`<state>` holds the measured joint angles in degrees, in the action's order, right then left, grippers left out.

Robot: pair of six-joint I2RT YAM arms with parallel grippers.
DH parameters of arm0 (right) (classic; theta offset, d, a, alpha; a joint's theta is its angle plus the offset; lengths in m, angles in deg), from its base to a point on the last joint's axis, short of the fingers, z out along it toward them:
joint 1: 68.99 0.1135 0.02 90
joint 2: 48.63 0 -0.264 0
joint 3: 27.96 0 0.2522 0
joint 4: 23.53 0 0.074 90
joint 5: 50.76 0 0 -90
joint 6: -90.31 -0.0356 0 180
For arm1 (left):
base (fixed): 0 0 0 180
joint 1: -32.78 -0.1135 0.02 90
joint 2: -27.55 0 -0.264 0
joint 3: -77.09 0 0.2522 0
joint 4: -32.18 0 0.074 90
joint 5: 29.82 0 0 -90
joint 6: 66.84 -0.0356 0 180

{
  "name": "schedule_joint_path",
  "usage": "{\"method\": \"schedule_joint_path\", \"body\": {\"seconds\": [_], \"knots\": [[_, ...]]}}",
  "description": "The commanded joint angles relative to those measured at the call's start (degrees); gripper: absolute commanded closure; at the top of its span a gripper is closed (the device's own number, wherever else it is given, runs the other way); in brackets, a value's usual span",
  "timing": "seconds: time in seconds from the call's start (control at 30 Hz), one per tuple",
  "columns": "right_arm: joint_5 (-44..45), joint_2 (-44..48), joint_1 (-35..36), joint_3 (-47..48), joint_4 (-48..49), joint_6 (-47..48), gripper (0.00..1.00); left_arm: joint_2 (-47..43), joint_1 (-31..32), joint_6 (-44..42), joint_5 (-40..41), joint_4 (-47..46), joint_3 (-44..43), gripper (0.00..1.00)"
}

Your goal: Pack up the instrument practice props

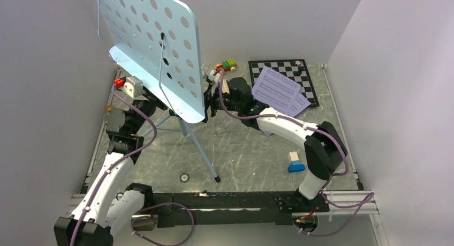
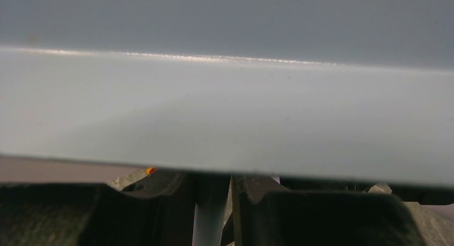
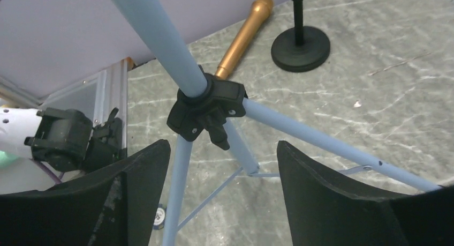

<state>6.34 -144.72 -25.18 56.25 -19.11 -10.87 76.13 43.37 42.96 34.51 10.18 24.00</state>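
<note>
The light-blue music stand (image 1: 155, 37) stands at the back left on its tripod, its hole-punched desk tilted. My left gripper (image 1: 159, 105) sits under the desk, shut on the stand's pole (image 2: 210, 216); the desk's underside (image 2: 225, 112) fills that wrist view. My right gripper (image 3: 222, 149) is open, its fingers just short of the tripod's black hub (image 3: 206, 109), touching nothing. The gold-brown microphone (image 3: 243, 37) lies on the table beside the black round-based mic stand (image 3: 300, 47). White sheet-music pages (image 1: 275, 89) lie on the chessboard.
The chessboard (image 1: 300, 69) lies at the back right, with a toy brick car (image 1: 227, 65) to its left. A blue-and-white brick (image 1: 294, 162) sits beside the right arm. A small round chip (image 1: 184, 177) lies near the front tripod foot (image 1: 217, 179). White walls enclose the table.
</note>
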Motion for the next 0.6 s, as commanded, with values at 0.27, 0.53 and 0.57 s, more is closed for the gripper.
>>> {"method": "schedule_joint_path", "body": {"seconds": [0.27, 0.53, 0.57], "knots": [[-4.69, -3.85, 0.05, 5.48, 0.28, -2.62, 0.37, 0.54, 0.4, 5.23, -4.84, 5.5, 1.35, 1.0], [-5.47, -6.78, 0.18, 9.15, -1.68, -2.04, 0.62, 0.11, 0.42, 4.6, -4.75, 6.28, 1.36, 1.0], [-5.39, -7.04, 0.27, 9.4, -2.12, -1.68, 0.65, 0.18, 0.46, 4.64, -4.73, 6.24, 1.36, 1.0]]}}
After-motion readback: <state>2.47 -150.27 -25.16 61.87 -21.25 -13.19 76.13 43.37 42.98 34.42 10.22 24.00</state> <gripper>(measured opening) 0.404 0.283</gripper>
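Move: The black knob on the music stand's tripod hub is about 5 cm to the right hand's left, roughly 1 cm ahead and 1 cm below. The hub is some 3 cm beyond the knob to the left and 1 cm higher than the hand; the pale blue pole rises from it, its middle about 8 cm above the hand, 6 cm left and 2 cm back. From the left hand, the knob is some 15 cm below and 3 cm ahead, with no sideways offset. Ease the right gripper some 2 cm to the left, in towards the hub's knob, dipping about 2 cm at first and then coming half of that back up. Close the fingers from wide open to about half that gap so the tips come to either side of the knob, the wrist turning barely 5 degrees. Keep the left hand still, its grip on the stand just under the tray unchanged. ##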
